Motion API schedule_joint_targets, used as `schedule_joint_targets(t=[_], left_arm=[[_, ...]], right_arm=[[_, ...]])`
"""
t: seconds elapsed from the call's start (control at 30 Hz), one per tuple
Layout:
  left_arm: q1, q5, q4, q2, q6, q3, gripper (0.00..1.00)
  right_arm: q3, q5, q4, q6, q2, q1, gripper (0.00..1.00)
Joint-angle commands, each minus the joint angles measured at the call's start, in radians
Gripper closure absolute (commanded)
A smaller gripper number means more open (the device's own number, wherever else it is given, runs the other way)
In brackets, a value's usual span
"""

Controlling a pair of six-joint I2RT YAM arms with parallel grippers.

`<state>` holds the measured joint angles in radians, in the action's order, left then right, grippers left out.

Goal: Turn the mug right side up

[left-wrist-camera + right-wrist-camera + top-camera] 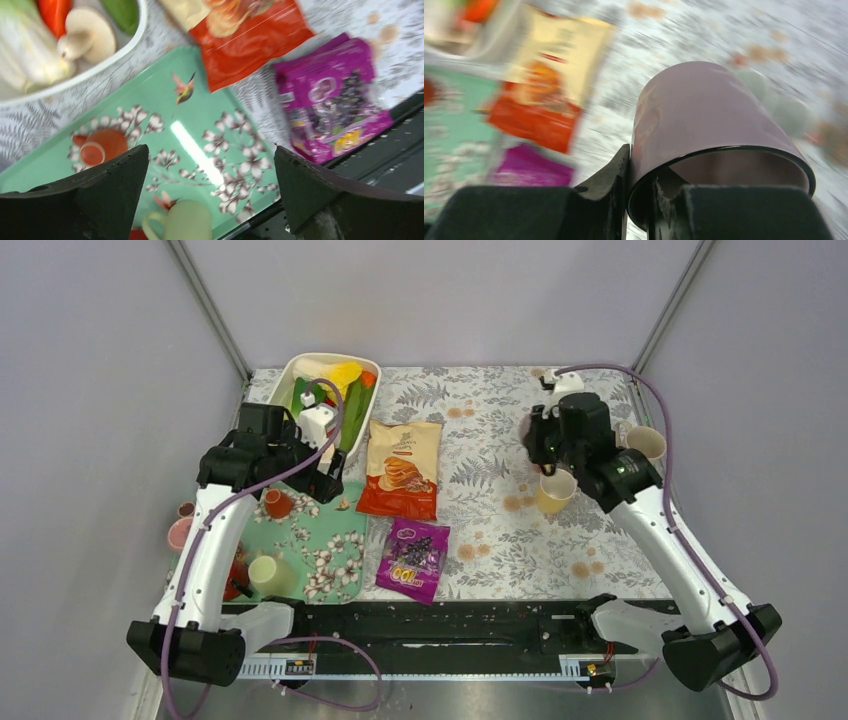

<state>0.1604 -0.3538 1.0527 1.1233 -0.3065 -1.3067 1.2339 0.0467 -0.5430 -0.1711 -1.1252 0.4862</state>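
My right gripper (548,472) is shut on the rim of the mug (556,492) and holds it over the right half of the flowered tablecloth. In the right wrist view the mug (704,110) looks pale lilac with a dark rim. Its mouth faces the camera and its base points away. One finger is inside the mug and the other presses the outer wall, so the right gripper (638,160) pinches the wall. My left gripper (325,485) hangs open over the green tray (330,530) with nothing between its fingers (115,180).
On the tray (150,95) stand a cream mug (187,222) and a small orange cup (100,145). A white basin (300,368) of vegetables is at the back left. An orange snack bag (403,470) and a purple bag (413,558) lie mid-table. Another cream mug (648,443) sits far right.
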Motion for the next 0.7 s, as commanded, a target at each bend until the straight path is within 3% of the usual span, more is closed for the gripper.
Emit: schedule_joint_targets(t=[0.0, 0.17, 0.37, 0.67], left_arm=[[-0.082, 0.132, -0.048, 0.004, -0.083, 0.073, 0.01], [-0.160, 0.159, -0.081, 0.031, -0.149, 0.123, 0.01], [-0.261, 0.157, -0.085, 0.066, -0.231, 0.178, 0.01], [-0.329, 0.165, -0.072, 0.099, -0.300, 0.234, 0.01]], right_arm=[[0.095, 0.336, -0.432, 0.138, -0.060, -0.157, 1.00], [0.048, 0.255, -0.465, 0.128, -0.113, -0.378, 1.00], [-0.020, 0.145, -0.423, 0.143, -0.240, -0.521, 1.00], [-0.110, 0.054, -0.254, 0.121, -0.406, -0.569, 1.00]])
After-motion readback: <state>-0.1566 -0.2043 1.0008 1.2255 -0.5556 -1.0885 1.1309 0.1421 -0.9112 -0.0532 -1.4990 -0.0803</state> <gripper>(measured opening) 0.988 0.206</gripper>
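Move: My right hand already holds the mauve mug by its rim. The bare spot it is bound for lies about 22 cm to the right, 4 cm back and 28 cm below. The yellow mug stands some 3 cm right and level, 25 cm down; the small patterned mug is 12 cm ahead and 10 cm right, at a similar depth. From my empty left hand the upside-down orange mug is roughly 4 cm ahead, 16 cm left and 21 cm below, with the green mug 21 cm nearer my base and 2 cm farther left than it. Keeping my pinch on the mauve mug's rim, I swing my right hand about 20 cm right and down over the bare table beyond the yellow mug, then sink almost straight, some 20 cm lower in all. The wrist tips the fingers down by nearly 50 degrees and turns clockwise as it goes. My open left hand travels left and down towards the orange mug, its fingers tilting steeper and still touching nothing. ##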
